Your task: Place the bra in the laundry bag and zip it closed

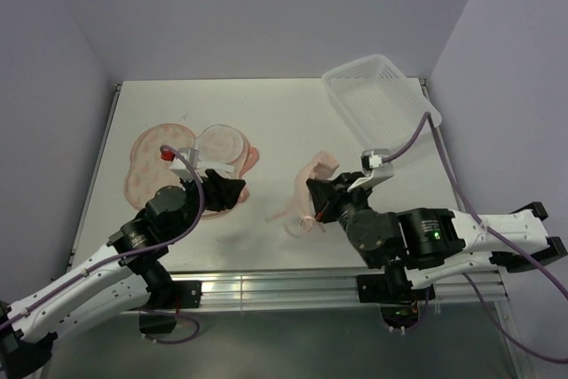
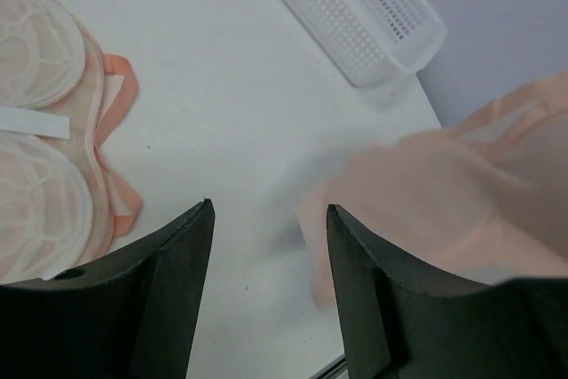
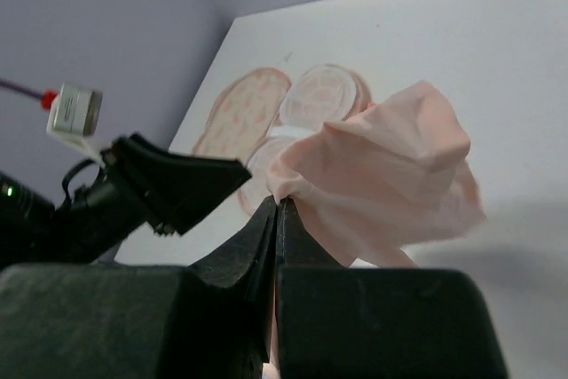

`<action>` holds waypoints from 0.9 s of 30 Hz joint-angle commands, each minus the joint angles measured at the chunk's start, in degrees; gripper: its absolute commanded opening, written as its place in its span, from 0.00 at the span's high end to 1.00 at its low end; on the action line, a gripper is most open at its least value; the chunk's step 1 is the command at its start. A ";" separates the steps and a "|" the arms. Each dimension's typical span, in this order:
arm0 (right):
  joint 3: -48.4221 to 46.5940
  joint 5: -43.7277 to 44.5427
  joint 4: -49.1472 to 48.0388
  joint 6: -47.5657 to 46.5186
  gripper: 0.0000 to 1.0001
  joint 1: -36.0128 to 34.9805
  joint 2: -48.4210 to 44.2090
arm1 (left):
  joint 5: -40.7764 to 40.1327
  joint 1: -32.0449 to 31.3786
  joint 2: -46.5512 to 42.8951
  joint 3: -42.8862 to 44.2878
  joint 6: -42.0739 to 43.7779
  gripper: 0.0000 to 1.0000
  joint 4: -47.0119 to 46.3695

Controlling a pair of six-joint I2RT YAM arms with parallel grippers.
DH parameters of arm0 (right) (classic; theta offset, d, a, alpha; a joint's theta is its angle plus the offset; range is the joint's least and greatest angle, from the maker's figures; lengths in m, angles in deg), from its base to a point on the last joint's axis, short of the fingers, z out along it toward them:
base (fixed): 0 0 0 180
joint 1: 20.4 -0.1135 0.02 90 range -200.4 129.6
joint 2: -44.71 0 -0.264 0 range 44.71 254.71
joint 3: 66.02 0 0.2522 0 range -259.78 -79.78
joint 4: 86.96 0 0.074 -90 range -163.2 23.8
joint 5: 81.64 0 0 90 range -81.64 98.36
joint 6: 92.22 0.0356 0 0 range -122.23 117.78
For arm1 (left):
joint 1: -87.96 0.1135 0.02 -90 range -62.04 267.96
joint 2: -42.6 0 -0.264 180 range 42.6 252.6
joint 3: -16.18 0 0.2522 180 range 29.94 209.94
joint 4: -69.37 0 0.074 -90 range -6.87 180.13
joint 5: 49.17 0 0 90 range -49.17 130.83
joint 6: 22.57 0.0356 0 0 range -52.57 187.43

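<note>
The pale peach bra point(image 1: 312, 185) hangs crumpled at the table's middle, pinched at one fold by my right gripper point(image 3: 280, 203), whose jaws are shut on the fabric. In the right wrist view the bra point(image 3: 382, 161) bunches just past the fingertips. The laundry bag point(image 1: 155, 161) lies open at the left, its two whitish mesh lobes point(image 2: 40, 130) facing up and its pink edge showing. My left gripper point(image 1: 232, 189) hovers between bag and bra, open with nothing between its fingers point(image 2: 202, 228). In the left wrist view the bra point(image 2: 444, 201) is a blur to the right of them.
A white lattice basket point(image 1: 377, 95) stands tilted at the back right corner, also seen as the basket point(image 2: 355, 6) in the left wrist view. Purple walls close in the table on three sides. The metal rail point(image 1: 266, 286) runs along the near edge.
</note>
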 commanded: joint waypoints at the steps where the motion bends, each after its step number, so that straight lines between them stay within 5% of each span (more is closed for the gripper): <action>1: -6.15 7.75 12.82 11.01 1.00 -6.25 4.25 | 2.00 -0.14 -0.48 3.56 1.94 0.39 -1.56; 6: -10.29 7.22 30.37 29.99 1.00 -7.15 10.05 | 4.37 -0.14 -0.48 2.25 0.71 0.39 -1.91; 9: -7.06 5.05 30.85 34.22 1.00 -3.83 10.76 | 5.51 -0.14 1.09 0.66 0.79 0.38 -4.19; 11: -1.02 3.19 26.31 29.26 1.00 3.60 10.59 | 5.78 -0.14 2.67 0.22 1.23 0.38 -5.42; 15: 12.80 -13.22 -4.91 10.35 1.00 20.29 8.22 | 5.26 -0.14 6.19 -1.27 1.15 0.38 -9.64; 17: 15.62 -21.68 -10.87 5.26 1.00 26.31 9.52 | 4.99 -0.14 7.25 -1.71 1.06 0.38 -10.87; 22: 11.08 -37.48 -21.44 -4.07 1.00 43.96 23.90 | 5.25 -0.05 14.01 -0.31 1.41 0.37 -14.21; 27: 1.23 -41.64 -23.28 -6.02 1.00 50.50 37.46 | 5.60 0.21 19.02 0.57 1.76 0.37 -18.07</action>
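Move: The bra is already pinched in the right hand's shut fingers, held high over the front of the table. The bare mid-table patch it is taken to lies about 19 cm ahead of the right hand, straight in line and some 33 cm below. The open laundry bag lies about 25 cm ahead and 33 cm left; the white basket, 45 cm ahead and 25 cm right. From the left hand the patch is some 12 cm ahead, 17 cm right and 21 cm below. The bra stays gripped as the right hand first eases back and left about 3 cm, already starting to sink, then sweeps forward and down over the mid-table patch, ending about 20 cm farther out and 20 cm lower, wrist tipping its fingers downward and turning clockwise. The left hand, still open and empty, rises slightly, then sinks and shifts right towards that patch. ##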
